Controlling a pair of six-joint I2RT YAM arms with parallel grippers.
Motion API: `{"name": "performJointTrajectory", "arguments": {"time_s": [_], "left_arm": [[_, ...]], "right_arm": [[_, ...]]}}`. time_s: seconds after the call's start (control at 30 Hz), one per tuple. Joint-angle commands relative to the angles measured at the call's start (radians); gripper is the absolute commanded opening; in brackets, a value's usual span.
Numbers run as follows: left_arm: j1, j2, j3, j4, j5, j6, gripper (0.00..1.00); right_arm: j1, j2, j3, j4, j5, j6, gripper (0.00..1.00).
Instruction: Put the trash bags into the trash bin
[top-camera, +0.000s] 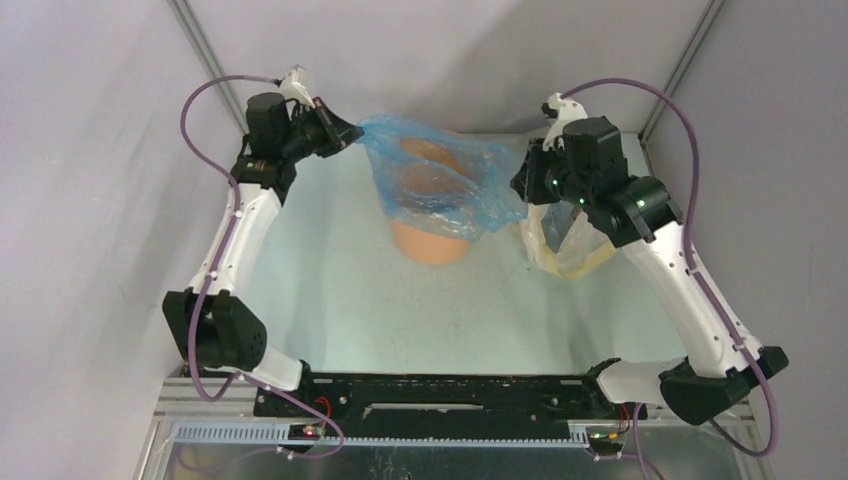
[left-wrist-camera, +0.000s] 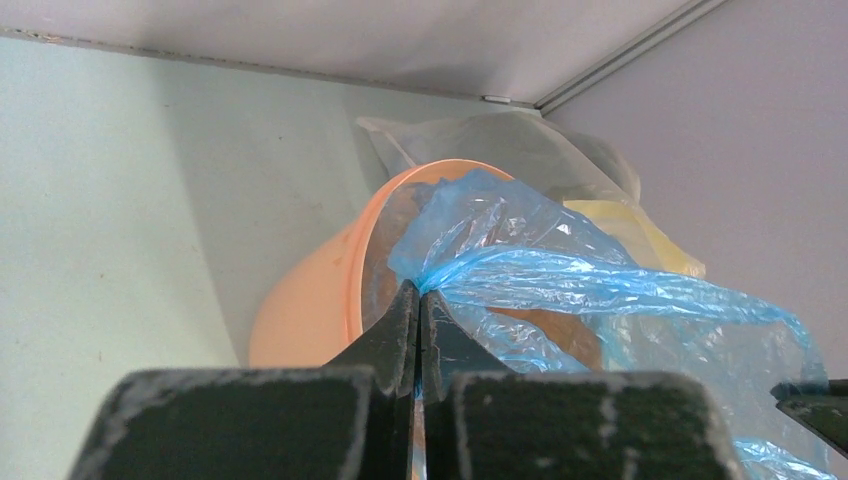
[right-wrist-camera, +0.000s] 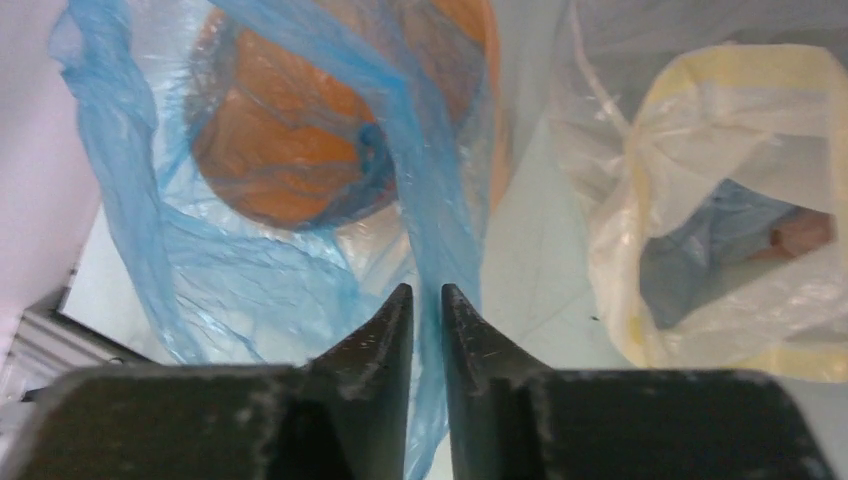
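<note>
A light-blue trash bag is stretched over the mouth of the orange trash bin at the back middle of the table. My left gripper is shut on the bag's left corner, and the film bunches at its tips beside the bin's rim. My right gripper is at the bag's right edge. In the right wrist view its jaws stand a narrow gap apart, with a strand of the blue film running between them. The bin's inside shows through the film.
A yellowish-clear plastic bag stands right of the bin, under my right arm, with blue material inside it. The grey back wall and side walls stand close behind and beside both grippers.
</note>
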Motion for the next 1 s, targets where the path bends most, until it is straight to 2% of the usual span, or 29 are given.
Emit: {"name": "performJointTrajectory", "arguments": {"time_s": [0.0,0.03,0.1,0.33,0.5,0.6,0.77,0.97], "left_arm": [[0.0,-0.06,0.024,0.029,0.016,0.017,0.0],[0.001,-0.063,0.025,0.031,0.013,0.018,0.0],[0.005,-0.065,0.03,0.031,0.007,0.014,0.0],[0.023,-0.073,0.051,0.059,-0.029,-0.013,0.0],[0.038,-0.043,0.129,0.061,-0.037,-0.034,0.0],[0.037,-0.043,0.119,0.083,-0.051,-0.044,0.0],[0.036,-0.066,0.052,0.132,-0.075,-0.054,0.0],[0.003,-0.114,-0.058,0.204,-0.132,-0.009,0.0]], "right_arm": [[0.021,0.069,0.087,0.073,-0.091,0.002,0.1],[0.027,0.092,0.117,0.074,-0.095,-0.001,0.04],[0.041,0.146,0.189,0.069,-0.096,-0.007,0.0],[0.047,0.351,0.452,0.089,-0.1,-0.029,0.0],[0.039,0.545,0.718,0.034,-0.11,-0.044,0.0],[0.037,0.633,0.846,0.026,-0.131,-0.057,0.0],[0.034,0.69,0.832,0.09,-0.181,-0.048,0.0],[-0.004,0.705,0.664,0.176,-0.274,-0.009,0.0]]}}
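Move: I already pinch the blue bag's left corner in my left hand, and my right fingers are nearly shut on its other edge. The bag's middle is about 15 cm left of my right hand, 7 cm ahead and 7 cm below. Under it, the trash bin's middle lies some 16 cm left, 9 cm ahead and 22 cm below my right hand, and about 14 cm right, 5 cm back and 22 cm below my left. The pale bag sits 18 cm right, 13 cm ahead and 28 cm below my right hand. I finish closing my right fingers on the blue film and sweep that edge some 14 cm forward and 13 cm left over the bin, arcing up and then dipping, with the wrist turning a little counter-clockwise. My left hand keeps its pinch and gives the corner a late upward flick of about 7 cm, easing part-way back down with a slight drift left and fingertips tilting up. ##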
